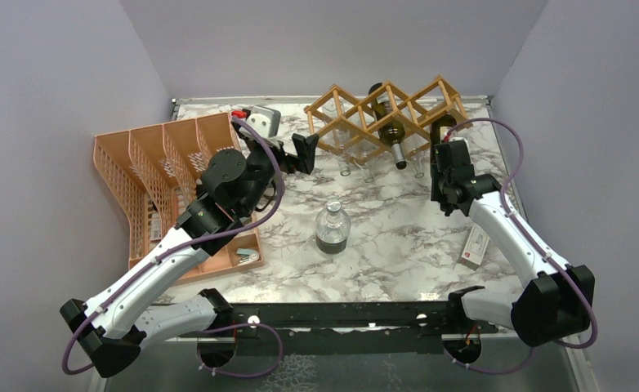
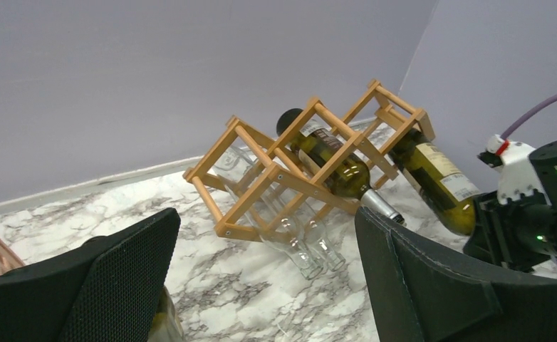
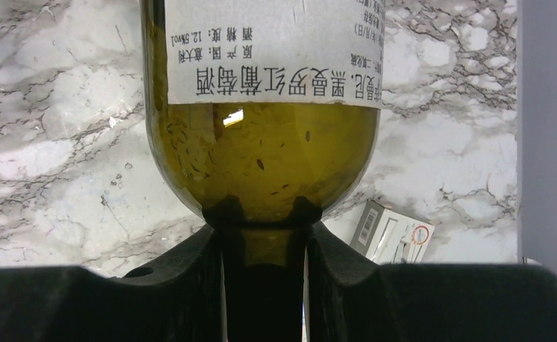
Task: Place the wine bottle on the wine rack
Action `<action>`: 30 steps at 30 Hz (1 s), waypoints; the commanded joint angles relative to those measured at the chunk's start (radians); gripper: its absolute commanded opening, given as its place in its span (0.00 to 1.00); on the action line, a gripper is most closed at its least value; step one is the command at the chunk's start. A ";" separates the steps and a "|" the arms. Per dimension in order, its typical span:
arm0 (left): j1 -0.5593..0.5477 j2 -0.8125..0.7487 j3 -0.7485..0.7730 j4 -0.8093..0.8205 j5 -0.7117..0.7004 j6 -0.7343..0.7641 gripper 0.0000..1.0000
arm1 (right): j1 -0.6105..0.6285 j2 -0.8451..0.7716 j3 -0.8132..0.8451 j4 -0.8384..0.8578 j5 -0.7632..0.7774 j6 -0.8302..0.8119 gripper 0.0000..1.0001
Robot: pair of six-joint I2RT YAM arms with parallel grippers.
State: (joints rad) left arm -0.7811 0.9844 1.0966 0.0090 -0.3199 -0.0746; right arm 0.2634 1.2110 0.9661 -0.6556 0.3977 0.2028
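The wooden lattice wine rack stands at the back of the marble table, seen slanted in the left wrist view as the rack. My right gripper is shut on the neck of the green wine bottle. That bottle lies tilted, its base up at the rack's right-hand cell. From the right wrist, the bottle fills the view, and my right gripper clamps its neck. My left gripper hangs open in front of the rack's left end, its fingers wide apart with nothing between them.
A dark bottle lies in the rack's middle cell and clear glass bottles poke out of the left cells. A clear bottle stands mid-table. An orange mesh organizer sits left, a small box right. Walls enclose three sides.
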 commanded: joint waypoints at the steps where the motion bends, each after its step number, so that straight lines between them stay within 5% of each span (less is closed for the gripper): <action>1: 0.002 -0.008 0.031 -0.006 0.080 -0.072 0.99 | -0.021 0.024 0.075 0.204 -0.062 -0.096 0.01; 6: 0.002 -0.017 0.067 -0.014 0.193 -0.128 0.99 | -0.050 0.079 0.122 0.203 -0.149 -0.169 0.01; 18: 0.001 0.006 0.083 -0.041 0.201 -0.131 0.99 | -0.132 0.141 0.196 0.294 -0.399 -0.434 0.01; 30: 0.001 0.069 0.123 -0.051 0.197 -0.130 0.99 | -0.174 0.289 0.272 0.306 -0.420 -0.375 0.01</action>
State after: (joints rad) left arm -0.7811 1.0409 1.1732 -0.0475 -0.1387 -0.1951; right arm 0.0872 1.4887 1.1709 -0.5171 0.0452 -0.1917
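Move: My right hand holds the wine bottle by its neck, base end at the front opening of the wine rack's right-end cell, whose middle lies some 17 cm ahead, 2 cm left and 8 cm above that hand. The bottle already racked lies about 14 cm ahead, 11 cm left and 3 cm up; the white box is roughly 10 cm back, 10 cm right and 12 cm below. From my left hand the cell is about 20 cm ahead, 27 cm right and 18 cm lower. Keeping my grip on the neck, I push the bottle base-first deeper into the right-end cell, going forward about 8 cm at nearly the same height. Meanwhile I turn my right hand some 20 degrees counter-clockwise, swinging the base leftward against the rack. My open left hand draws back a little and shifts about 4 cm right, turning slightly clockwise, touching nothing. ##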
